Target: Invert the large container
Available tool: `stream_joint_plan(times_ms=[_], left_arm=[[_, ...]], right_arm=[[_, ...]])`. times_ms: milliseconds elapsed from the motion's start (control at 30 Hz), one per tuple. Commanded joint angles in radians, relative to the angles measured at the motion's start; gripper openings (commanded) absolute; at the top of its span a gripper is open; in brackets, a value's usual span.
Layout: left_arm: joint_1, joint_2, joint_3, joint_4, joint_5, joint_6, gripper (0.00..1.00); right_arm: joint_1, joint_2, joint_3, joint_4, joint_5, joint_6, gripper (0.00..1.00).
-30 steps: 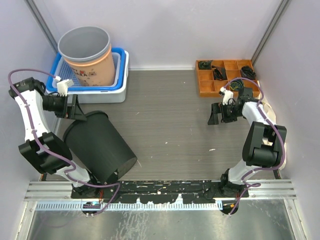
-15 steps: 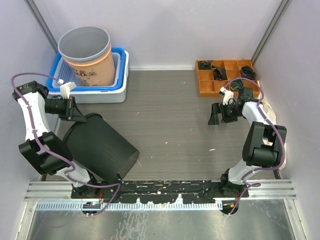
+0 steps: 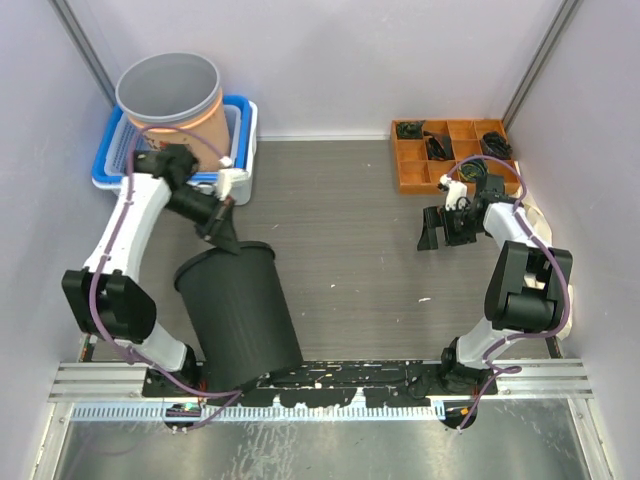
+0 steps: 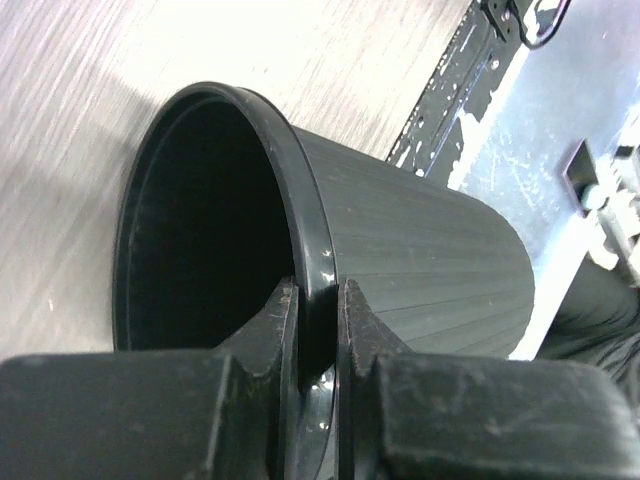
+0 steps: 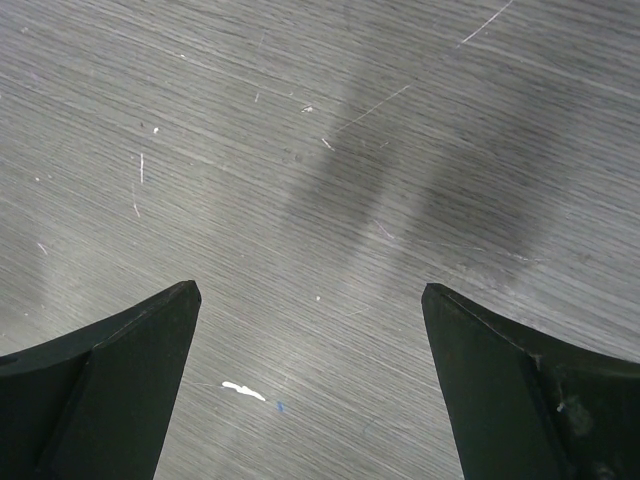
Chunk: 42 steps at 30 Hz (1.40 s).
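Note:
The large container (image 3: 240, 315) is a black ribbed bin lying on its side at the left of the table. Its open mouth faces the back and its base points toward the near rail. My left gripper (image 3: 222, 242) is shut on the far edge of its rim. In the left wrist view the fingers (image 4: 272, 330) pinch the rim of the container (image 4: 420, 250), one inside the dark mouth and one outside. My right gripper (image 3: 440, 228) hovers open at the right side, over bare table, and its wrist view shows nothing between its fingertips (image 5: 150, 340).
A grey-rimmed orange bucket (image 3: 175, 110) stands in a blue basket (image 3: 105, 165) at the back left. An orange compartment tray (image 3: 450, 155) with small black parts sits at the back right. Side walls close in left and right. A metal rail (image 3: 400, 375) runs along the near edge.
My left gripper has shut on the container's rim and swung right. The container has pivoted, its base now pointing at the near rail. The right arm has not moved.

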Motion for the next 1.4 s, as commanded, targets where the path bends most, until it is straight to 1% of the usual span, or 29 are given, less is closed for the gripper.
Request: stream_joint_plan(times_ms=[0,100,167,233,300,400,467,533,633,733,867,1033,1167,1367], left_arm=[[-0.292,0.035,0.071,0.05,-0.12,-0.192,0.0],[-0.438,0.116,0.122,0.105,-0.182,-0.245,0.0],[-0.486,0.173,0.153,0.147,-0.192,-0.265,0.0],[-0.508,0.231,0.198,0.174,-0.156,-0.282,0.0],[-0.507,0.309,0.276,0.165,-0.053,-0.302,0.0],[-0.484,0.447,0.409,0.137,0.183,-0.353,0.0],[-0.471,0.545,0.506,0.126,0.305,-0.398,0.0],[-0.465,0.649,0.59,0.127,0.374,-0.454,0.0],[-0.46,0.742,0.63,0.212,0.448,-0.578,0.0],[-0.448,0.824,0.649,0.307,0.48,-0.715,0.0],[-0.41,0.941,0.745,0.388,0.433,-0.845,0.0],[-0.376,1.084,0.882,0.466,0.414,-0.929,0.0],[-0.366,1.146,0.93,0.571,0.435,-1.009,0.0],[-0.343,1.179,0.931,0.842,0.493,-1.229,0.0]], right_arm=[[0.003,0.004,0.032,0.018,0.025,-0.008,1.0],[0.004,0.006,0.032,0.023,0.038,-0.005,1.0],[0.003,0.009,0.03,0.028,0.045,-0.004,1.0],[0.004,0.016,0.03,0.03,0.05,-0.002,1.0],[0.004,0.025,0.03,0.03,0.053,-0.002,1.0],[0.004,0.037,0.031,0.028,0.054,0.0,1.0],[0.004,0.046,0.032,0.026,0.054,-0.002,1.0],[0.003,0.051,0.034,0.023,0.054,-0.002,1.0],[0.004,0.057,0.033,0.022,0.056,-0.004,1.0],[0.004,0.069,0.036,0.019,0.055,-0.004,1.0],[0.005,0.087,0.038,0.015,0.058,-0.005,1.0],[0.01,0.113,0.045,0.007,0.063,-0.005,1.0],[0.021,0.13,0.046,0.007,0.078,-0.005,1.0],[0.035,0.143,0.051,0.008,0.099,-0.004,1.0]])
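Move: The left hand already pinches the upper rim of the large container, whose body hangs with its mouth facing forward, its middle about 14 cm back, 4 cm right and 11 cm below. The open table spot it is taken to lies some 23 cm right, 5 cm ahead and 22 cm below; the blue-and-white basket stands about 30 cm ahead and 12 cm left, 14 cm below. From the idle right hand that spot is roughly 30 cm left, 5 cm back and 6 cm below. Keeping the container's rim pinched between its closed fingers, the left hand swings right by some 22 cm, nearly level, then curves forward about 18 cm, its wrist turning some 50 degrees so that the container's mouth tips from facing forward towards the table. In the last stretch it sinks faster, about 11 cm lower in all, taking the rim down to the open table, while the open, empty right hand merely lowers some 4 cm. ##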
